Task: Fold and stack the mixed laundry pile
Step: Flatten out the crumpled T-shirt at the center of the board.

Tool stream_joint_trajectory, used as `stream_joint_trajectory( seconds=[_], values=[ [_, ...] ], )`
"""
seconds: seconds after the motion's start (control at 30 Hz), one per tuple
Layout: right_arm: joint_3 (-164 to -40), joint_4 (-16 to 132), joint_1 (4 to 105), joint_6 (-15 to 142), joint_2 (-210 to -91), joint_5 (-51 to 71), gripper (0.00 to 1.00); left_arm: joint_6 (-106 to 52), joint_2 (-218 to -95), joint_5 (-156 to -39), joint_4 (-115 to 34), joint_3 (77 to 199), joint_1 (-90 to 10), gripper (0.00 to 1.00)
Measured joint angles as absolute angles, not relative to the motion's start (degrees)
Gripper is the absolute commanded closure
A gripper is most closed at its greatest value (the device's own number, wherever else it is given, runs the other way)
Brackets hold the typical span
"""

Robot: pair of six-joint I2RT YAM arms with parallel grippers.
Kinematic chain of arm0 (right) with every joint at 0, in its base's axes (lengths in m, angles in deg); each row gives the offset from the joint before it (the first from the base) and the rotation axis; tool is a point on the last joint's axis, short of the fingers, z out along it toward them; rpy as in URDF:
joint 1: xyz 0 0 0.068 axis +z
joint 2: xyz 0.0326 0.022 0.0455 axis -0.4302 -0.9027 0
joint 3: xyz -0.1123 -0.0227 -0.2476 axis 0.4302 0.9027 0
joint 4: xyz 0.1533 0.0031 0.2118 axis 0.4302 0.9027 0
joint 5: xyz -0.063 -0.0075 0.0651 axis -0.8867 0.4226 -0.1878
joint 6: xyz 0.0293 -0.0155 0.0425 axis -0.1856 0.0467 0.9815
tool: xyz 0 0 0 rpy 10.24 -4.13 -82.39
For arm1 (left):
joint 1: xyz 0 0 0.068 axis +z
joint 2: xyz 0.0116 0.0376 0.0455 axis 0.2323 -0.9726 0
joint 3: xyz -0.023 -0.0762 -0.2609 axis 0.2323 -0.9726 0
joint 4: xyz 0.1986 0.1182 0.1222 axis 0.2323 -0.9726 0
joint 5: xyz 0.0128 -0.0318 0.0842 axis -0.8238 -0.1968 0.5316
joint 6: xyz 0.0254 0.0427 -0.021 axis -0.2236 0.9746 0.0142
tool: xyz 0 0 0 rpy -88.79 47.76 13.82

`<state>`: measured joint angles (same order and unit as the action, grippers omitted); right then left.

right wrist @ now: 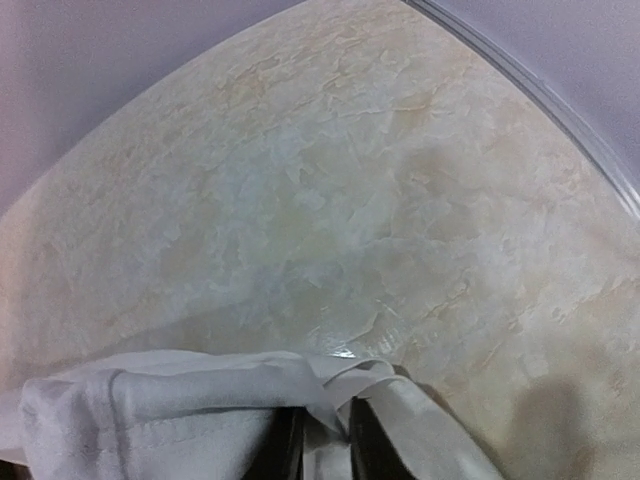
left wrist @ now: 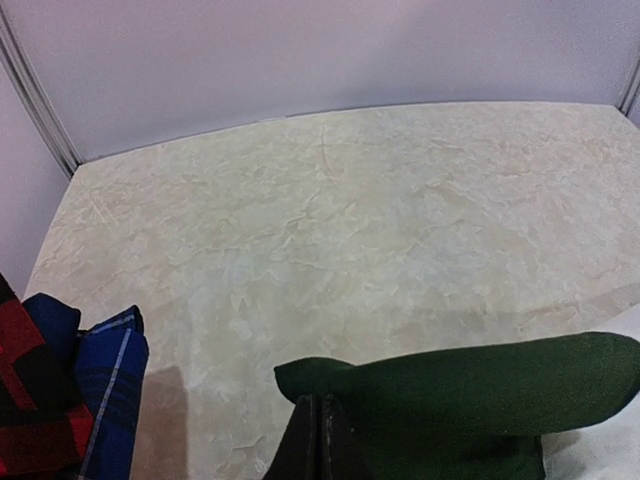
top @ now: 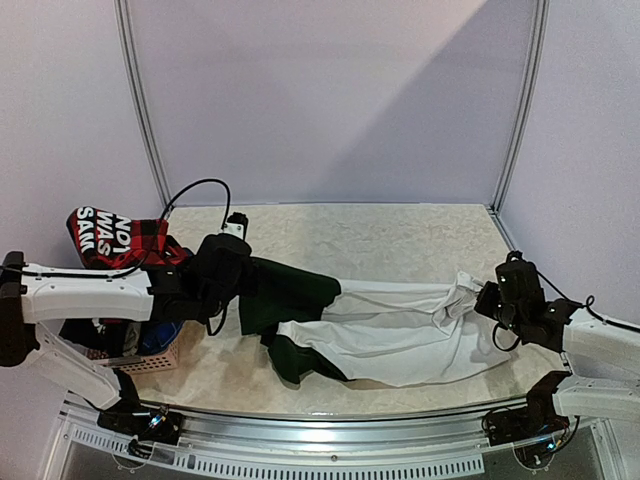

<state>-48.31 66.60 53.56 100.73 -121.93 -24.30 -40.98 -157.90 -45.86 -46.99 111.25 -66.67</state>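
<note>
A white T-shirt (top: 400, 335) with dark green sleeves (top: 290, 290) hangs stretched across the table between both arms. My left gripper (top: 243, 272) is shut on the dark green sleeve; in the left wrist view its fingers (left wrist: 322, 415) pinch the green fold (left wrist: 480, 390). My right gripper (top: 482, 300) is letting go of the bunched white edge, and in the right wrist view the white cloth (right wrist: 170, 410) runs between the narrowly parted fingers of that gripper (right wrist: 325, 430). The rest of the laundry pile lies at the left: a red-black plaid shirt (top: 115, 238) with white lettering and a blue plaid piece (left wrist: 105, 400).
A small pinkish woven basket (top: 150, 360) stands at the left under my left arm, with garments heaped on it. The marbled table (top: 380, 240) is ringed by lilac walls and metal posts (top: 140, 100). Its front edge is a metal rail (top: 330, 415).
</note>
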Motion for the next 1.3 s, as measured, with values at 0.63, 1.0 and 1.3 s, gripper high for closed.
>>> stream_joint_trajectory(
  seconds=[0.63,1.0,1.3],
  values=[
    [-60.55,80.44,61.34,103.14,-126.87,-16.23,0.41,-41.17,-158.97,-49.21,-48.38,111.73,-66.12,1.00],
    [-72.89,96.65,71.24,107.07,-137.60,-17.55,0.39,-42.25,-159.17,-50.63,-51.53,112.19,-64.55,1.00],
    [-74.07,106.49,74.80,106.00,-145.57,-18.27,0.41,-42.92,-159.17,-52.42,-53.94,112.38,-62.40,1.00]
  ],
)
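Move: The right hand starts with its tips on the T-shirt's lifted white corner, right at them. The near right part of the white cloth lies about 9 cm back, 6 cm left and 10 cm below; the far white strip some 20 cm left and 6 cm farther out, the green part roughly 40 cm left and level with it. From the left hand, still pinching the green edge, that near right white part is some 45 cm right, 9 cm back and 17 cm below. Open the right gripper wide to let go of the white corner, swing it left about 10 cm over the shirt, then draw it back and down towards the near right white cloth, tipping the fingers some 35 degrees steeper and keeping them open. Keep the left gripper shut on the green edge and let it sink nearly 3 cm. ##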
